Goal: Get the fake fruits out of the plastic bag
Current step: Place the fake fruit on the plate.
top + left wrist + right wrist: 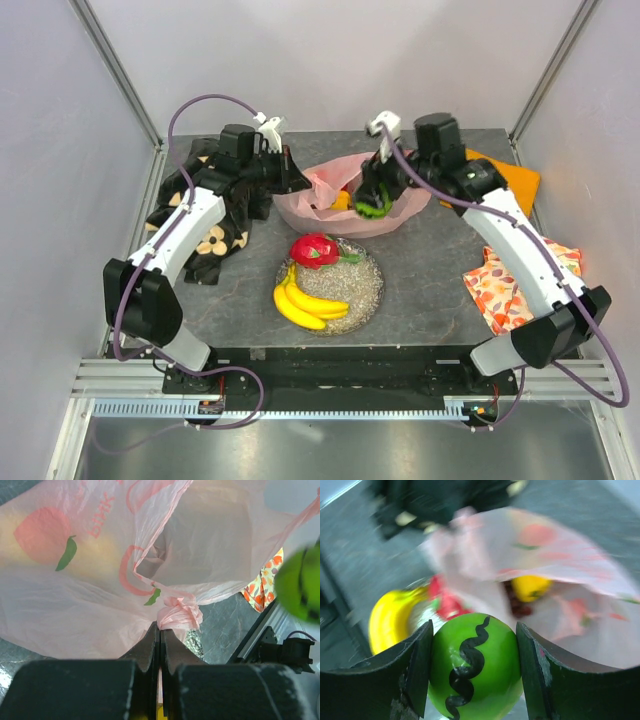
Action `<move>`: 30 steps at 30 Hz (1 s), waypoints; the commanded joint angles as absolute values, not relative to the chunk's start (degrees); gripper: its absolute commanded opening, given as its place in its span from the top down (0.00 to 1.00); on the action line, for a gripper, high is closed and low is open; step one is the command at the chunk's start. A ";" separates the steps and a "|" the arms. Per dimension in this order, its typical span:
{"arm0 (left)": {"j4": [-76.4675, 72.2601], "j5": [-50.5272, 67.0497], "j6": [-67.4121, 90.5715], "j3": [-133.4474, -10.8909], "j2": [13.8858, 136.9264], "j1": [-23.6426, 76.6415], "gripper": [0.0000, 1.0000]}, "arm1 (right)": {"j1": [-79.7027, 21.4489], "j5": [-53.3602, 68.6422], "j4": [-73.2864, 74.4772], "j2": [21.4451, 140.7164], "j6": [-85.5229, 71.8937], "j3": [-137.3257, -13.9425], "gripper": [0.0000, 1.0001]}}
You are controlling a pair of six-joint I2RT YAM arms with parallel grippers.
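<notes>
The pink plastic bag (318,190) lies open at the back of the table. My left gripper (161,629) is shut on a bunched fold of its rim (177,614), holding the mouth up. Over the bag's right side my right gripper (475,627) is shut on a green ball with a black wavy stripe (475,665); this green ball (373,208) hangs just above the bag. Inside the bag lie a yellow-orange piece (530,587) and dark grapes (517,606). The banana bunch (300,300) and dragon fruit (315,250) rest on the glitter plate (364,288).
A dark flowered cloth (200,215) lies under the left arm. An orange cloth (515,175) sits at the back right and an orange-patterned cloth (505,285) at the right edge. The glitter plate sits in front of the bag.
</notes>
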State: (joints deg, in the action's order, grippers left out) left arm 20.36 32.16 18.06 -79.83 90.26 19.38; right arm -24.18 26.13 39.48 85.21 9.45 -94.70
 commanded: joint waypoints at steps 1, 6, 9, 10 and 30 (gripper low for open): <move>18.19 32.52 16.00 -83.76 90.44 19.51 0.98 | -33.12 37.35 41.92 83.24 15.88 -86.34 0.70; 18.28 31.38 15.30 -85.16 90.26 19.51 0.98 | -38.13 37.27 39.38 85.68 20.12 -82.09 0.69; 18.98 30.41 13.89 -85.25 89.56 19.42 0.98 | -41.03 36.21 38.50 89.46 23.46 -81.13 0.70; 19.16 30.24 13.45 -85.17 89.21 19.42 0.99 | -41.74 35.78 37.97 90.95 23.47 -80.60 0.71; 19.78 30.06 11.87 -80.24 84.64 19.42 0.99 | -50.01 25.75 25.05 101.07 32.35 -74.18 0.69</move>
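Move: The right hand holds the green fruit over the bag; the plate's middle is about 9 cm back, 12 cm to its left and 30 cm below. On the plate the dragon fruit sits about 2 cm back and 15 cm left of the hand, the bananas 14 cm back and 17 cm left. The yellow fruit in the bag is some 11 cm ahead and 7 cm left. The left hand has the plate's middle about 18 cm back, 6 cm right and 22 cm below. Down, back and leftward from above the bag, the right hand swings the green fruit over the plate, quickly back at first, then mostly sinking, about 21 cm down in all. It turns some 35 degrees counter-clockwise, its left side dipping, and keeps its grip. The left hand keeps pinching the bag's gathered edge and lifts it about 3 cm. ##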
